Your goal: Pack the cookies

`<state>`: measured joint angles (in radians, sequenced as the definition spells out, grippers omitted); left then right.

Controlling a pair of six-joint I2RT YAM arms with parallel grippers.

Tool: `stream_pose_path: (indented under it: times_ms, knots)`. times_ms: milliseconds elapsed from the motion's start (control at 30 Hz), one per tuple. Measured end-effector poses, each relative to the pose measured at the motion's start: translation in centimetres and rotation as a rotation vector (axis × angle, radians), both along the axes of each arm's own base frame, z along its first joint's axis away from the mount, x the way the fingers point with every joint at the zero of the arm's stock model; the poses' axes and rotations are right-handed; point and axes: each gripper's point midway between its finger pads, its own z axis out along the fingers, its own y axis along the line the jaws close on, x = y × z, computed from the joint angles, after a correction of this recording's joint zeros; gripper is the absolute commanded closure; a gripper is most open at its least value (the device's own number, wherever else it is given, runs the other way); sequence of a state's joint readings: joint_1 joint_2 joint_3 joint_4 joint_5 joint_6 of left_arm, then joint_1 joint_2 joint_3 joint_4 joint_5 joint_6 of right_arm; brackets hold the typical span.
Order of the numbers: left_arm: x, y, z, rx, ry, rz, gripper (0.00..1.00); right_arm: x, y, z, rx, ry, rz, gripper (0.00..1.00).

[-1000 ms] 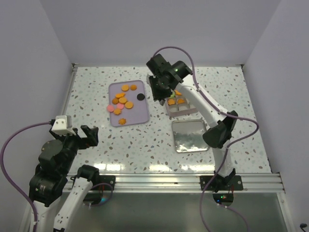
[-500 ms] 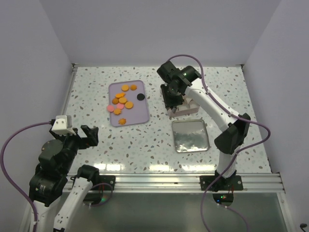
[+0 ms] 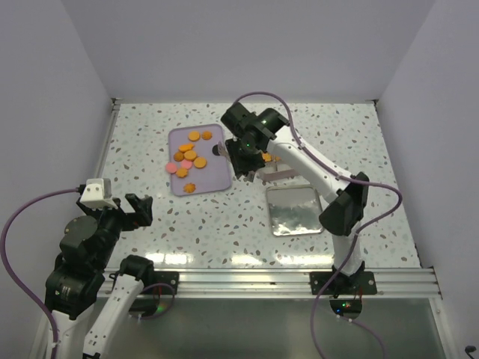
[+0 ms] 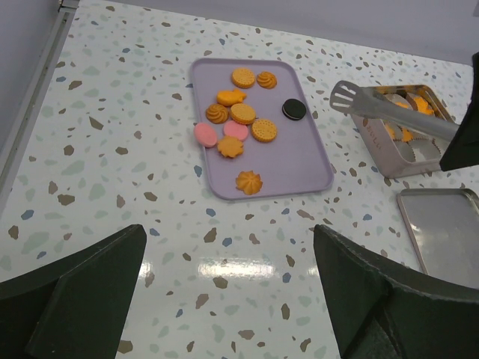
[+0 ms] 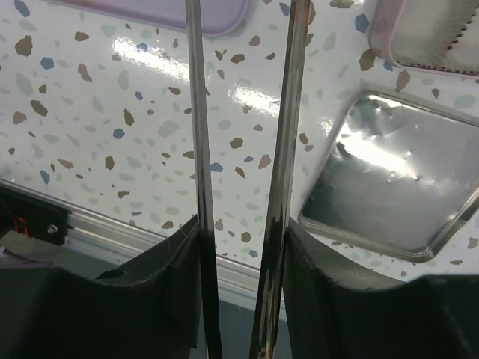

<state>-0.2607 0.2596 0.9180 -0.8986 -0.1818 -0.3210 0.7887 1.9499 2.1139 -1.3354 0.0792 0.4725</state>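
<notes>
Several cookies (image 3: 188, 157), mostly orange with two pink, lie on the lilac tray (image 3: 206, 179). They show again in the left wrist view (image 4: 239, 123), with a black cookie (image 4: 293, 109) at the tray's right side. My right gripper (image 3: 241, 161) is shut on metal tongs (image 4: 389, 116), whose two blades (image 5: 196, 112) run up between its fingers (image 5: 241, 232). The tongs' tip hangs between the tray and a pale pink box (image 4: 382, 146) that holds orange cookies (image 4: 419, 105). No cookie shows at the tip. My left gripper (image 3: 133, 209) stands open and empty (image 4: 228, 232) near the front left.
A square metal tin (image 3: 295, 209) lies open side up in front of the pink box and also shows in the right wrist view (image 5: 397, 179). The aluminium rail (image 3: 247, 280) runs along the near edge. Walls close in the table on three sides.
My right arm has swung left from over the pink box to the gap beside the tray, and the tongs' blades have spread a little. The left arm has not moved.
</notes>
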Motion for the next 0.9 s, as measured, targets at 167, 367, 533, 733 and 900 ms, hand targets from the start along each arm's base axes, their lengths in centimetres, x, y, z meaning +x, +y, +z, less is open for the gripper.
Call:
stream_pose_path:
  times_ms: [167, 367, 533, 733, 900]
  knots:
    - [0.0, 0.0, 0.0, 0.000, 0.000, 0.000, 0.00, 0.4, 2.8, -2.7, -0.023, 0.040, 0.040, 0.56]
    - [0.0, 0.0, 0.0, 0.000, 0.000, 0.000, 0.00, 2.0, 4.3, -6.1, -0.070, 0.066, 0.037, 0.56]
    - [0.0, 0.0, 0.0, 0.000, 0.000, 0.001, 0.00, 2.2, 4.4, -7.5, -0.098, 0.084, 0.035, 0.57]
    - [0.0, 0.0, 0.0, 0.000, 0.000, 0.001, 0.00, 2.9, 5.1, -8.9, -0.108, 0.093, 0.036, 0.56]
    - [0.0, 0.0, 0.0, 0.000, 0.000, 0.001, 0.00, 3.6, 5.8, -10.0, -0.110, 0.094, 0.035, 0.56]
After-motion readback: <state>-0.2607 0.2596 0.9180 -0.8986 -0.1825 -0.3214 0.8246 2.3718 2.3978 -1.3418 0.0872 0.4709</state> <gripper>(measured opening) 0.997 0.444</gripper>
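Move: The tongs in the right gripper are headed for the black cookie, about 11 cm ahead of that hand, 10 cm to its left and 20 cm below. Of that cookie, a round orange one lies 5 cm to the left and 4 cm nearer, a swirl cookie some 5 cm farther out and 3 cm left, and the divided box around 20 cm to the right and 2 cm nearer. The black cookie is roughly 25 cm ahead, 18 cm right and 27 cm below the left hand. Bring the right gripper down about 10 cm and some 6 cm to the left, easing forward a little, so the tongs' tips come down close to the black cookie on the tray. Make most of the leftward swing early, then mainly sink. Keep the hold on the tongs with the gripper's opening unchanged and the wrist nearly steady. ##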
